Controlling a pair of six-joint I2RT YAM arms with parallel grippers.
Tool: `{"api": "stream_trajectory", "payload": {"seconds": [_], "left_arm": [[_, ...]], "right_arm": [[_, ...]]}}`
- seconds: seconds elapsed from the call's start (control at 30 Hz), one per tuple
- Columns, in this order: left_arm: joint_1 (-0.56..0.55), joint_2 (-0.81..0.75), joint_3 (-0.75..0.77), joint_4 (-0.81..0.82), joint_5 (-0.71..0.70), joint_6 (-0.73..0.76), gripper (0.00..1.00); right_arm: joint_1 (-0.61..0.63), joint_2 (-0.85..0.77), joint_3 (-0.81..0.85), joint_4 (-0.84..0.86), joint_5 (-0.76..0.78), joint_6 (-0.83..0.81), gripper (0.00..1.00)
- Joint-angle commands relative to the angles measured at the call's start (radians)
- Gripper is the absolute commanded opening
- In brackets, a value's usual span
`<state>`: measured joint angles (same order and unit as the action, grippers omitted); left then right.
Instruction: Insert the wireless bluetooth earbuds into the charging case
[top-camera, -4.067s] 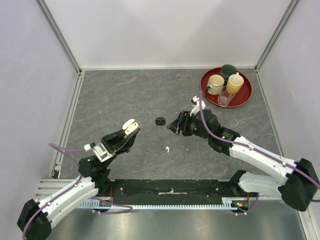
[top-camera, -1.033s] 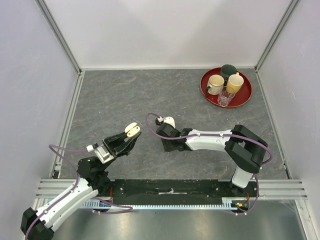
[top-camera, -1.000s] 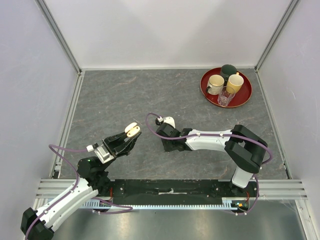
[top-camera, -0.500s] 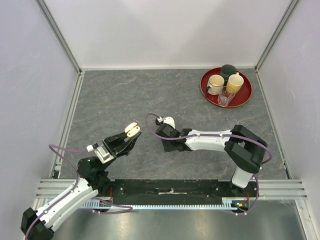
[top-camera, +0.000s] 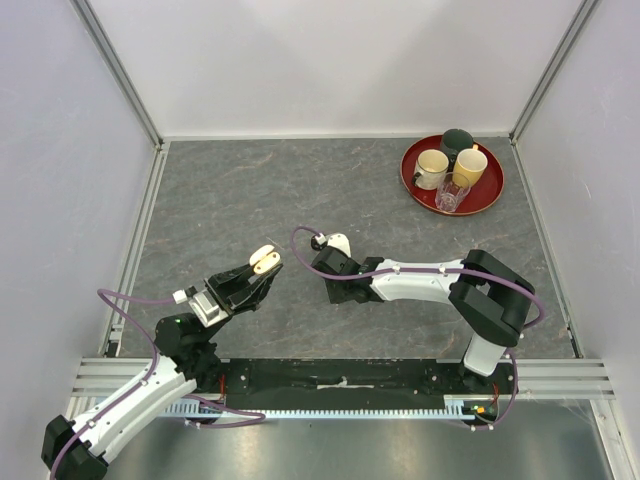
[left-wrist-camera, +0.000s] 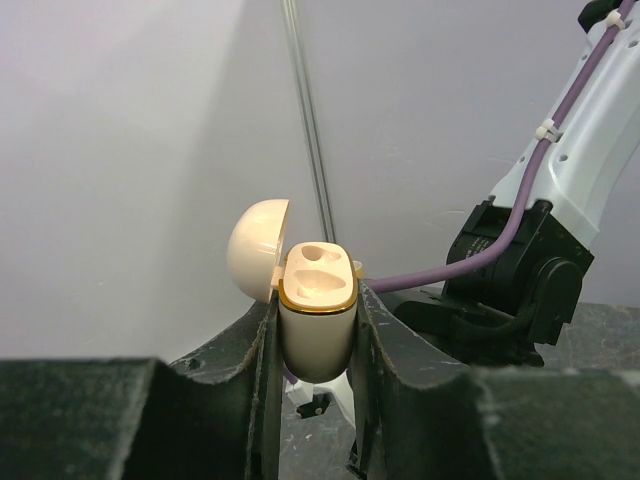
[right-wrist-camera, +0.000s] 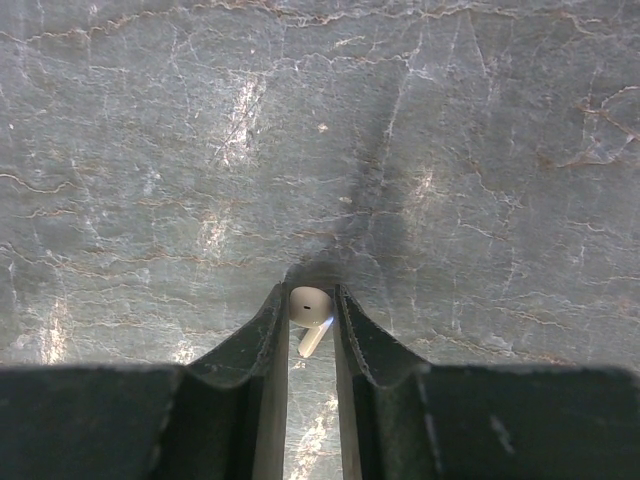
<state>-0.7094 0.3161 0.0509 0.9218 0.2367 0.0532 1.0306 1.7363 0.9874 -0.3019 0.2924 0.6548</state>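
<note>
My left gripper is shut on the cream-white charging case and holds it above the table. In the left wrist view the case stands upright between the fingers, with its lid open to the left and its gold-rimmed slots empty. My right gripper is down at the table, its jaws closed against a cream-white earbud, whose stem points back between the fingers. In the top view the right wrist hides that earbud. A small black item lies just beyond the right wrist.
A red tray with two cups, a glass and a dark pot stands at the back right. White walls close the table on three sides. A metal rail runs along the near edge by the arm bases.
Since four seconds ago my right arm has swung left and down onto the cream-white earbud on the table. Over the last second nothing has moved.
</note>
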Motion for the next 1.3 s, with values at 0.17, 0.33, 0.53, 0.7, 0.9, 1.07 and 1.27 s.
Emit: {"api": "stream_trajectory", "payload": {"seconds": [0.17,0.33,0.53,0.7,0.9,1.07,1.27], "left_arm": [[-0.002,-0.003,-0.043,0.042,-0.020,0.008,0.02],[-0.004,0.005,-0.036,0.043,-0.023,0.008,0.02],[-0.004,0.037,-0.031,0.071,-0.046,0.007,0.02],[-0.004,0.086,-0.017,0.094,-0.069,0.000,0.02],[-0.002,0.159,0.006,0.121,-0.056,-0.015,0.02],[-0.004,0.196,0.018,0.126,-0.051,-0.024,0.02],[-0.004,0.219,0.023,0.123,-0.036,-0.026,0.02]], "right_arm": [[0.005,-0.070,0.025,0.001,0.066,0.026,0.04],[0.003,-0.200,-0.033,0.078,0.135,0.034,0.00],[0.006,-0.435,-0.165,0.254,0.272,-0.004,0.00],[0.022,-0.592,-0.253,0.464,0.318,-0.140,0.00],[0.088,-0.696,-0.283,0.630,0.355,-0.320,0.00],[0.208,-0.716,-0.276,0.772,0.439,-0.550,0.00],[0.391,-0.676,-0.300,1.035,0.554,-0.909,0.00]]}}
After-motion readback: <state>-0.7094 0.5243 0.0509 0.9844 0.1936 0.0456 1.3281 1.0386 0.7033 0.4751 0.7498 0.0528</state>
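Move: The right hand is down at the table with the white earbud pinched. The open white charging case, held up in the left hand, lies about 30 cm above it, 11 cm left and 5 cm back. On the table, a black case stands some 14 cm ahead and 3 cm left of the right hand, and the other white earbud about 21 cm left, level with it. From the left hand, the pinched earbud is roughly 6 cm ahead, 12 cm right and 29 cm below. Straight up off the table, some 29 cm, the right hand carries the pinched white earbud towards the height of the charging case, bowing slightly forward and right before easing back. Its wrist swings about 60 degrees from steeply down to nearly level, fingers pointing forward-left. From midway, the left hand, still gripping the open case, sinks and advances about 5 cm, drifting right. ##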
